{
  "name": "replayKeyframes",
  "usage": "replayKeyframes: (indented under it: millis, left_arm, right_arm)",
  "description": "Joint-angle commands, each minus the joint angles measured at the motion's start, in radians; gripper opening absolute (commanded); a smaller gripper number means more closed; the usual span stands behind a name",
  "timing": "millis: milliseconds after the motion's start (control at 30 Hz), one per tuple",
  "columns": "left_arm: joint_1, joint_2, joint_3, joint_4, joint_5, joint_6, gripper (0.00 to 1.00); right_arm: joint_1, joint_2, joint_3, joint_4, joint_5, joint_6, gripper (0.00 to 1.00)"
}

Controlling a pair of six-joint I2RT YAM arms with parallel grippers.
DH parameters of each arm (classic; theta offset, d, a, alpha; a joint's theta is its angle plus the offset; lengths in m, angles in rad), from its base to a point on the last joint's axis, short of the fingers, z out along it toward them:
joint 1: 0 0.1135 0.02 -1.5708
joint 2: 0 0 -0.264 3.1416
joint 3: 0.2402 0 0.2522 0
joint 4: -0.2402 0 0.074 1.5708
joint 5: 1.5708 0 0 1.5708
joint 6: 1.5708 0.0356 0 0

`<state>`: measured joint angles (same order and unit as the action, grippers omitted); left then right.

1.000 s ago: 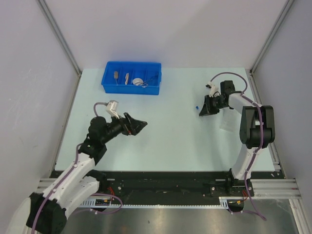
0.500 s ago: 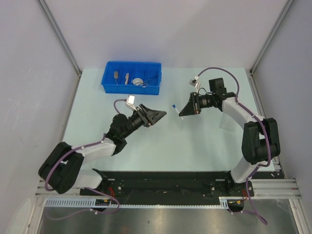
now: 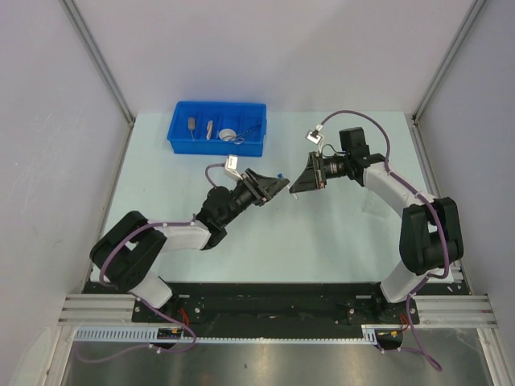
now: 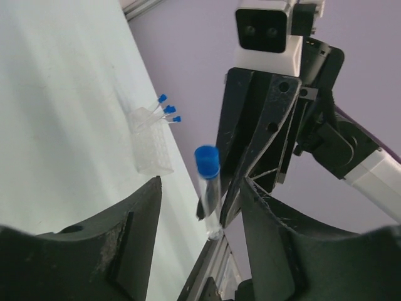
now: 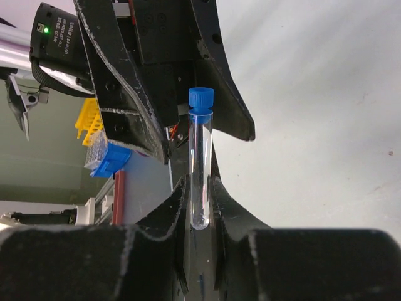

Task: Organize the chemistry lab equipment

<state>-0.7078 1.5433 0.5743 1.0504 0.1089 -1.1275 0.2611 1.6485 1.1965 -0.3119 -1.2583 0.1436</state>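
A clear tube with a blue cap point(image 5: 200, 157) stands in my right gripper point(image 5: 199, 191), which is shut on its lower end. In the top view both grippers meet above the table's middle, the right gripper point(image 3: 296, 185) facing the left gripper point(image 3: 275, 185). My left gripper point(image 4: 202, 183) is open, and the tube point(image 4: 208, 188) sits between its fingers point(image 4: 135, 219) without touching them. A clear plastic tube rack point(image 4: 150, 147) holding three capped tubes point(image 4: 168, 110) stands on the table behind.
The blue divided bin point(image 3: 213, 148) sits at the back left. It holds two wooden-handled tools point(image 3: 193, 125), a white round dish point(image 3: 228, 134) and wire tongs point(image 3: 246, 131). The clear rack point(image 3: 374, 203) shows faintly near the right arm.
Both arms have swung in to the middle. The right gripper carried the tube leftward. The left gripper reached right and narrowed its jaws around the tube's capped end.
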Motion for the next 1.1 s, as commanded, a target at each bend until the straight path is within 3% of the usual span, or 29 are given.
replayKeyframes:
  millis: [0, 133, 433, 533, 633, 667, 767, 933, 1067]
  left_arm:
    - [-0.025, 0.034, 0.059, 0.102, -0.025, -0.029, 0.55]
    - [-0.028, 0.067, 0.065, 0.117, -0.005, -0.060, 0.36]
    - [-0.028, 0.057, 0.059, 0.106, 0.038, -0.026, 0.16]
    - [-0.021, 0.017, 0.061, 0.051, 0.086, 0.059, 0.12]
    - [-0.002, -0.035, 0.042, -0.009, 0.173, 0.156, 0.11]
    - [0.002, -0.051, 0.036, -0.047, 0.207, 0.185, 0.11]
    - [0.011, -0.118, 0.027, -0.201, 0.317, 0.337, 0.11]
    - [0.010, -0.215, 0.053, -0.455, 0.435, 0.605, 0.11]
    - [0.007, -0.245, 0.065, -0.570, 0.521, 0.693, 0.11]
  right_arm:
    - [0.012, -0.035, 0.003, 0.023, -0.030, 0.010, 0.09]
    - [0.017, -0.038, 0.003, 0.019, -0.026, -0.001, 0.10]
    - [0.052, -0.064, 0.003, -0.088, 0.075, -0.139, 0.13]
    - [0.070, -0.084, 0.003, -0.167, 0.122, -0.252, 0.22]
    - [0.063, -0.121, 0.003, -0.272, 0.137, -0.399, 0.46]
    - [0.060, -0.134, 0.005, -0.326, 0.131, -0.486, 0.59]
    - [0.041, -0.182, 0.005, -0.394, 0.125, -0.588, 0.73]
    - [0.046, -0.202, 0.049, -0.486, 0.114, -0.664, 0.75]
    - [0.069, -0.171, 0.094, -0.510, 0.086, -0.635, 0.75]
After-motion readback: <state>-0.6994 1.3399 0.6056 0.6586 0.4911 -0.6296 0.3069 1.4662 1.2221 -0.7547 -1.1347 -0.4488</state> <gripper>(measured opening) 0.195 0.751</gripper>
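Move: The blue-capped tube is already pinched near its lower end by the right hand, its middle about 2 cm above that hand, 1 cm ahead and 1 cm left. From the open left hand, the tube's middle is some 3 cm to the right, level fore and aft, and 2 cm lower. The blue tray lies about 26 cm ahead of the left hand and 20 cm left; the clear rack some 30 cm right and 2 cm ahead, both about 18 cm below. The blue-capped tube changes hands in mid-air: the left hand eases about 2 cm right and shuts its fingers just under the cap while the right keeps hold, nearly still. Then the right fingers open and that hand draws back some 5 cm and slightly right, rolling, while the left keeps its pinch and pulls back about 7 cm, turning clockwise and rolling. ##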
